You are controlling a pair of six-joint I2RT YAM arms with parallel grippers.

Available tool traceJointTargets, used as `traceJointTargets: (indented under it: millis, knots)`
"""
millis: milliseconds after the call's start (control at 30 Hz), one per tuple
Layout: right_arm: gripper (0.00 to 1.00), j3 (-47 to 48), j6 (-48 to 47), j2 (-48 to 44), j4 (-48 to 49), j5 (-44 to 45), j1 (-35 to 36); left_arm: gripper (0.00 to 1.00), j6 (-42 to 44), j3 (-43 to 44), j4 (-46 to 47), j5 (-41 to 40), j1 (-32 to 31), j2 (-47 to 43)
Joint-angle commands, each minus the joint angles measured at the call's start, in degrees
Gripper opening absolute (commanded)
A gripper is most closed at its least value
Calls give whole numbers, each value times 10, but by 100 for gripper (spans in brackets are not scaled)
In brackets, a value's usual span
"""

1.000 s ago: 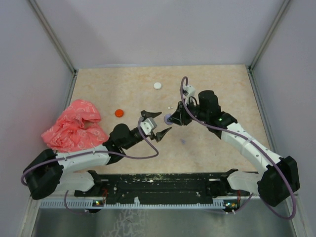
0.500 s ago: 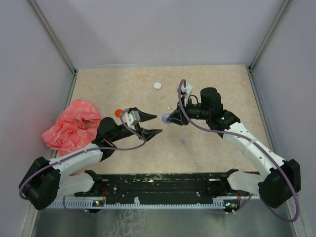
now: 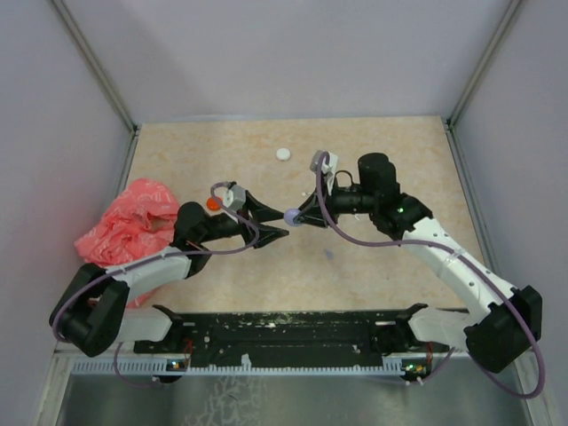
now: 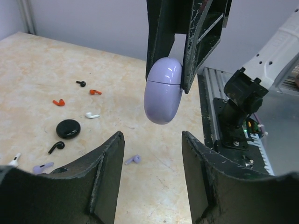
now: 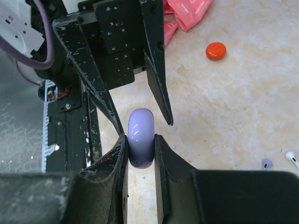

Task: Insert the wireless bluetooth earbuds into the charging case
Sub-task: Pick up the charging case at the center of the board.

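Observation:
My right gripper (image 5: pixel 140 140) is shut on the closed lilac charging case (image 5: pixel 141 135), held on edge above the table. In the top view the case (image 3: pixel 291 216) hangs mid-table. My left gripper (image 4: pixel 152 135) is open and faces it; its two fingertips (image 5: pixel 164 112) flank the case's far end without visibly touching it. Beneath the case (image 4: pixel 162 91), earbuds lie loose on the table: two lilac, two white, two red and two black.
A crumpled pink bag (image 3: pixel 133 226) lies at the left edge. A red disc (image 3: pixel 213 203) sits beside the left arm, a white disc (image 3: pixel 283 153) farther back, a black disc (image 4: pixel 68 129) among the earbuds. Walls enclose the table on three sides.
The left gripper swung round towards the case and its jaws narrowed. The right gripper carried the case a little leftward to meet it.

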Motion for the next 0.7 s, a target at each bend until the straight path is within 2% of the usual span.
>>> traceJointTargets:
  millis: [0,667]
  knots:
    - [0,44,-43,15,-14,-21,16,57,-53,22,72,61,6,16]
    - [0,51,-66,35,-28,-15,30,31,-76,36,89,94,7,42]
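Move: The charging case, already pinched in the right fingers, sits about 3 cm to the right of the left hand point and 3 cm above it, level fore and aft. From the right hand, the open left fingertips are some 4 cm left and 3 cm lower. Below the left hand on the table, roughly 19 cm down, lie the lilac earbud 3 cm ahead and 10 cm right, and the black disc 16 cm ahead and 13 cm right. The left fingertips come up against both sides of the charging case as they narrow from over half open to about a third, that hand easing back about 1 cm and turning slightly clockwise. The right hand keeps its pinch and lowers the case some 2 cm between them, with a smaller shift of about 1 cm left. ##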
